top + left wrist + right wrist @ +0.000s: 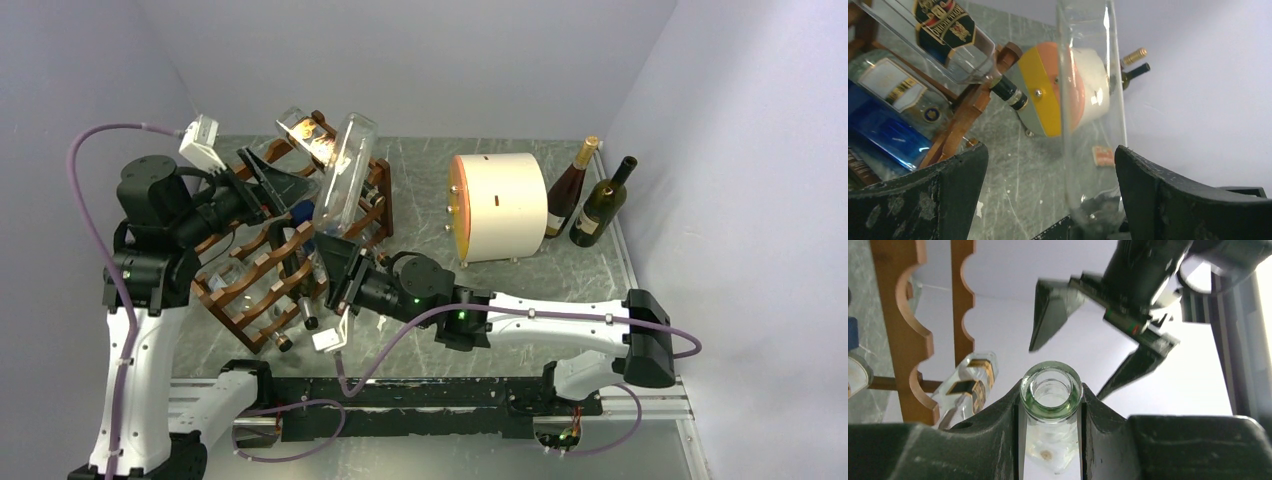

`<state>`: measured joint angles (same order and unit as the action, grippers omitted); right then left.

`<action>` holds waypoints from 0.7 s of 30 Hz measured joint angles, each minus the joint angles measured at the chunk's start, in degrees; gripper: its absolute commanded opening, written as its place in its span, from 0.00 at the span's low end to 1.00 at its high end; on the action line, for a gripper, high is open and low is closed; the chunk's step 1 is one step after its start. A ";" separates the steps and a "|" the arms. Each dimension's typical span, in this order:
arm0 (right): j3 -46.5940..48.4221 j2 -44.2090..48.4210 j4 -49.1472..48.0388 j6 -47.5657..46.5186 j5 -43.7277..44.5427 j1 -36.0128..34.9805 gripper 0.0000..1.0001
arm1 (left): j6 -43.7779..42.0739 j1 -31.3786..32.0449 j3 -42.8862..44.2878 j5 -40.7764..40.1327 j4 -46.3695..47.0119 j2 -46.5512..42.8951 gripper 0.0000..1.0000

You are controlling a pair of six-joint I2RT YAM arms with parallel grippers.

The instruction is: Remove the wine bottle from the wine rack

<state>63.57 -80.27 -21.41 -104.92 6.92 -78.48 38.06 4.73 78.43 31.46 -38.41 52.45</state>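
A clear glass wine bottle (347, 172) stands tilted, base up, over the right end of the reddish-brown wine rack (262, 268). My right gripper (335, 262) is shut on its neck; in the right wrist view the green-tinted mouth (1051, 389) sits clamped between the fingers (993, 430). My left gripper (278, 186) is open beside the bottle's body. In the left wrist view the glass body (1091, 100) passes between the spread fingers (953, 185), close to the right one and apart from the left one.
Several other bottles lie in the rack, among them a labelled clear one (308, 135) and a blue one (885, 132). A cream drum (503, 206) lies on its side at mid-table. Two dark wine bottles (568, 190) (602, 206) stand near the right wall.
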 measured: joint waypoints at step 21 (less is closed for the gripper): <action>5.42 16.94 -2.16 21.16 31.47 12.07 0.00 | -0.94 0.00 -1.53 -6.99 -0.98 -4.35 1.00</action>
<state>68.99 -63.33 -23.57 -83.77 38.39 -66.41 37.12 4.73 76.90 24.47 -39.40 48.10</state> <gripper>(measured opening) 0.357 0.997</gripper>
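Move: The right hand already grips the clear bottle by its neck. The standing brown bottle, beside which there is floor to set things down, lies about 45 cm ahead, 50 cm right and 24 cm below; the green bottle stands some 8 cm farther right. The drum is roughly 43 cm ahead and 35 cm right, 28 cm down, and the rack 24 cm ahead, 12 cm left, 20 cm down. From the left hand, the brown bottle is about 37 cm ahead, 55 cm right, 25 cm lower. Keeping its pinch on the clear bottle's neck, the right hand swings it away from the rack towards the drum and the standing bottles, some 22 cm right while rising 13 cm and reaching 10 cm forward; the forward part comes early, then it runs right and up. The wrist turns about 35 degrees clockwise and rolls its left side up some 40, tipping the bottle's body over to the right. The left hand, still open, eases 2 cm left. ##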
